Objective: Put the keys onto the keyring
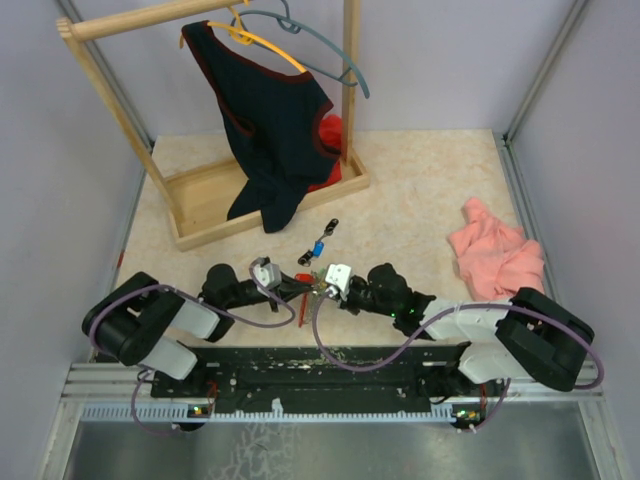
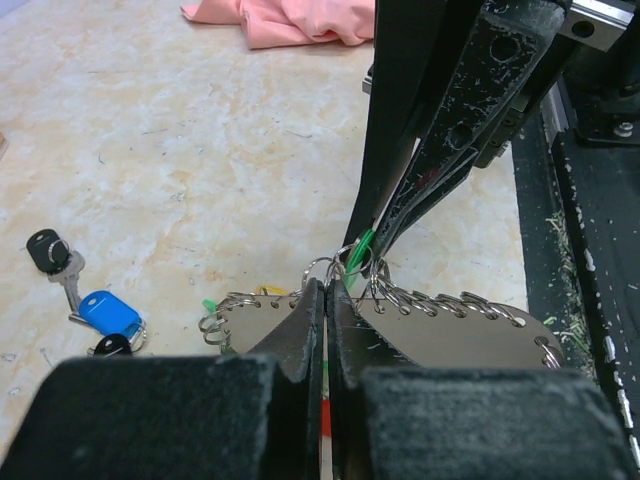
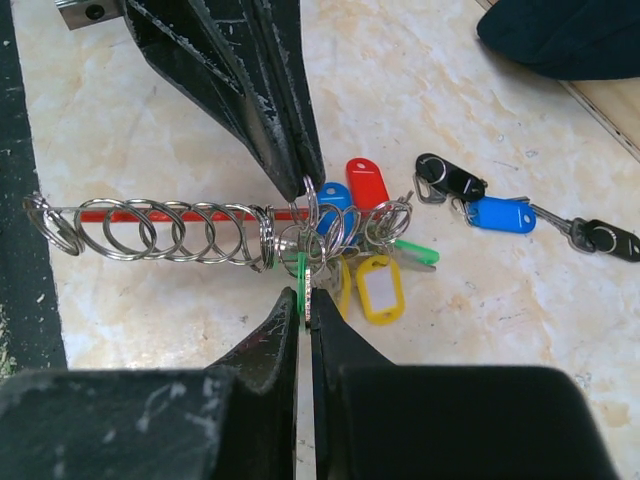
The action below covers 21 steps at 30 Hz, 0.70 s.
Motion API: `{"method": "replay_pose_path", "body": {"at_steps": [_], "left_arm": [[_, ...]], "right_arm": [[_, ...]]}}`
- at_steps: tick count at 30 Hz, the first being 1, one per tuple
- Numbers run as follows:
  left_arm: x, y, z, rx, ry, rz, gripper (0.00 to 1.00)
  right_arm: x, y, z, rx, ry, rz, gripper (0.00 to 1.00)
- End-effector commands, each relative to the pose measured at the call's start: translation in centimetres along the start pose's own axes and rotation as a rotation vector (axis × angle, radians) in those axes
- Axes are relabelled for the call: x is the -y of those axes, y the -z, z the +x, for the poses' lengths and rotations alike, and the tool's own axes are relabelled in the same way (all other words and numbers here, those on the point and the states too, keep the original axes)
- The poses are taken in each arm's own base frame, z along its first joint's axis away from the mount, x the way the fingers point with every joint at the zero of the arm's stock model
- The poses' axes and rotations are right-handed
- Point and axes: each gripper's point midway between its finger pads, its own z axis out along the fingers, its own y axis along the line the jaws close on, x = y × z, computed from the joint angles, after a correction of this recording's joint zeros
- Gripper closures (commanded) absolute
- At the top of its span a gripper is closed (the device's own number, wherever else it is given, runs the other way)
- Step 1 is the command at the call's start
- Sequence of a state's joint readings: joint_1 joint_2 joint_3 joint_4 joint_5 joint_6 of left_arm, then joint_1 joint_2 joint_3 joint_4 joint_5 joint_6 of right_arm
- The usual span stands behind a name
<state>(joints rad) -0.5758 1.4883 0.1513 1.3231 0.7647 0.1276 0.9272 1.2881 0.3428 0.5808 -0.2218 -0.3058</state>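
The keyring is a flat grey and red loop edged with wire rings. It hangs just above the table with my left gripper shut on its middle. In the right wrist view the keyring shows edge-on as a red line strung with rings. Keys with red, yellow and green heads dangle from its right end. My right gripper is shut on a green key right under the left gripper's fingertips. Both grippers meet near the table's front.
A loose blue key and two black keys lie on the table beyond the grippers. A pink cloth is at the right. A wooden rack with a dark garment and hangers stands at the back left.
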Motion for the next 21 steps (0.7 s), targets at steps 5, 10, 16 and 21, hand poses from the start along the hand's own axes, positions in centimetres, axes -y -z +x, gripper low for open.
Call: {"method": "replay_pose_path", "body": {"at_steps": [5,10,16,21], "left_arm": [[0.4,0.1,-1.2,0.080,-0.001,0.024,0.91],[0.8,0.0,-0.9,0.071,0.018,0.079,0.78],[0.4,-0.3,-0.5,0.040,0.029,0.085,0.71],[0.3,-0.6,-0.5,0.031,0.043,0.094,0.68]], "right_arm": [[3.0,0.6,-2.9,-0.031,0.144,0.080,1.00],[3.8,0.7,-4.7,-0.037,0.225,0.074,1.00],[3.8,0.7,-5.6,-0.058,0.280,0.039,1.00],[3.6,0.4,-5.9,-0.081,0.286,0.024,1.00]]}}
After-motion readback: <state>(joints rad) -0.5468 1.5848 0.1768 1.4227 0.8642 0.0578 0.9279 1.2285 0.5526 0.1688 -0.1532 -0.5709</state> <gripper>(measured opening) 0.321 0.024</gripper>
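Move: The right hand has the green key pinched at its tips, and the keyring's edge ring in the left fingertips lies some 3 cm to its left, about level fore and aft and about 1 cm higher. On the table, roughly 8 cm lower, the blue key is about 10 cm ahead and 1 cm left of the right hand; the black key is about 7 cm ahead and 4 cm left. From the left hand, the green key is some 3 cm to the right, level fore and aft and about 1 cm below. The left hand, staying nearly in place, opens its fingers to about a third and lets go of the keyring's ringed edge beside the green key. The right hand keeps its pinch on the green key and lifts up and forward by some 2 cm each way, easing slightly to the right away from the left fingertips, while its wrist turns about 15 degrees so that its left side drops and the fingers tip up a little, then slows to a stop. ##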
